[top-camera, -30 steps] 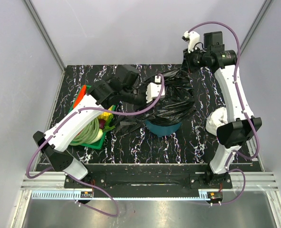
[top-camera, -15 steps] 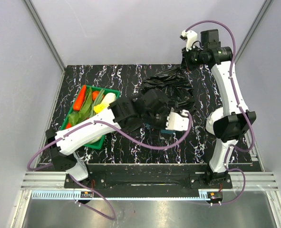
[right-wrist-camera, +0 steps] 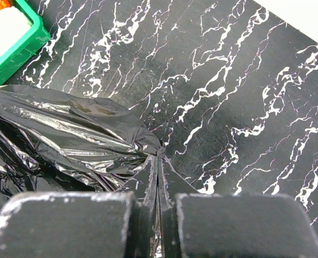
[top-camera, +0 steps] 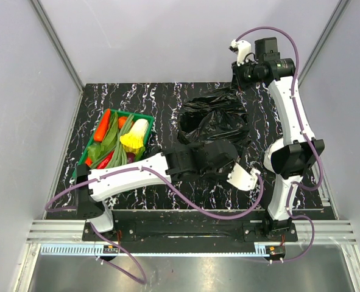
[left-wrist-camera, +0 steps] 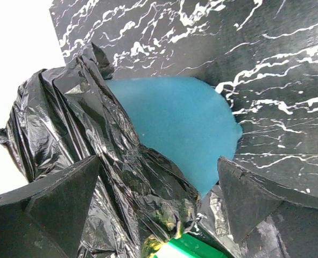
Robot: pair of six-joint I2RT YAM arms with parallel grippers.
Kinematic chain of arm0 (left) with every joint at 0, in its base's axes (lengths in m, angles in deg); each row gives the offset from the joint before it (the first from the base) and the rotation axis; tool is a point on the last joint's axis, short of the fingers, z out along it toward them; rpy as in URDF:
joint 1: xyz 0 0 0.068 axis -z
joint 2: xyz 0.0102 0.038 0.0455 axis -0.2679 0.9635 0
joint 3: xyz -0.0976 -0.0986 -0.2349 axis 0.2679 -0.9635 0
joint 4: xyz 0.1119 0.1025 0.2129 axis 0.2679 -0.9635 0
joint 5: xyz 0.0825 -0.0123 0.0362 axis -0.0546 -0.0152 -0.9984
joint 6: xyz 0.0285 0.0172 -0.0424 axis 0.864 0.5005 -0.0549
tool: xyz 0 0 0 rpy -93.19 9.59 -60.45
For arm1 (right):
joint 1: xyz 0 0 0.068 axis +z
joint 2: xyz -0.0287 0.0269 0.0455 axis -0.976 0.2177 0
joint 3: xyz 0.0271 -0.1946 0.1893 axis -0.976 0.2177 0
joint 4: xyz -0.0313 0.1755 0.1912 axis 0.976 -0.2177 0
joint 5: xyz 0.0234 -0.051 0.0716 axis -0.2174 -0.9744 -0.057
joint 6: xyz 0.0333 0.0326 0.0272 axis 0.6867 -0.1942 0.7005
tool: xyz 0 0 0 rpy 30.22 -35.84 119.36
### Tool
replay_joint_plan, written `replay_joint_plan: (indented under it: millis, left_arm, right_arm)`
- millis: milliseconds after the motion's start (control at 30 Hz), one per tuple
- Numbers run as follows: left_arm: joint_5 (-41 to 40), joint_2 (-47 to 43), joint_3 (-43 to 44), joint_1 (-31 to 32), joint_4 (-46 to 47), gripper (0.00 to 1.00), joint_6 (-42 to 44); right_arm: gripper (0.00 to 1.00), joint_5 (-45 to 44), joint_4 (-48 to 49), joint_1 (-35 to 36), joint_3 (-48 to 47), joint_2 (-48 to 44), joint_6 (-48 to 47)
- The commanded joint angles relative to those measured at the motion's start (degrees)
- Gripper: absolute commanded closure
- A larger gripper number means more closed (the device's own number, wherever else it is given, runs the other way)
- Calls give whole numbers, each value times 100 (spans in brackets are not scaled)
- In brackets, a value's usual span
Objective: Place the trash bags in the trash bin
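A crinkly black trash bag (top-camera: 213,118) lies heaped over the trash bin, which is hidden in the top view. My right gripper (top-camera: 237,85) is raised at the back right, shut on a pinched corner of the bag (right-wrist-camera: 148,141), with the film squeezed between its fingertips (right-wrist-camera: 157,161). My left gripper (top-camera: 216,155) hovers at the bin's near right side, open. In the left wrist view the teal bin wall (left-wrist-camera: 175,123) shows between its spread fingers (left-wrist-camera: 67,199), with bag film (left-wrist-camera: 83,134) draped over the bin's left side. Nothing is held in the left gripper (left-wrist-camera: 159,161).
A green tray (top-camera: 85,159) of vegetables stands on the left of the black marbled table (top-camera: 137,97); its corner shows in the right wrist view (right-wrist-camera: 13,48). My left arm (top-camera: 131,176) lies across the table's front. Grey walls close in the sides and back.
My left arm has moved a little, to the bin's near right side. The right gripper keeps its hold on the bag near the back.
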Motion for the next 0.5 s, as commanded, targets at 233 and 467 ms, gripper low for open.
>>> replay_joint_plan:
  millis: [233,467]
  left_arm:
    - [-883,188,-142,65,959,23,706]
    - [-1103,250,209,223,740,24,741]
  right_arm:
    - [97,-51,-82,55,-320,61,-90]
    - [98,-42,-82,55,-407,131,-99]
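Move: The near rim of the black trash bag, draped over the bin, lies about 10 cm ahead of the left hand, 2 cm to its left and slightly below. The bin's middle is some 16 cm ahead, 3 cm left, 15 cm down; the vegetable tray stands roughly 33 cm left, 9 cm ahead. From the right hand, the near rim is about 18 cm back, 5 cm left and 5 cm lower. Left hand eases about 2 cm forward towards the bag's near rim, partly closing; right keeps pinching the bag. ##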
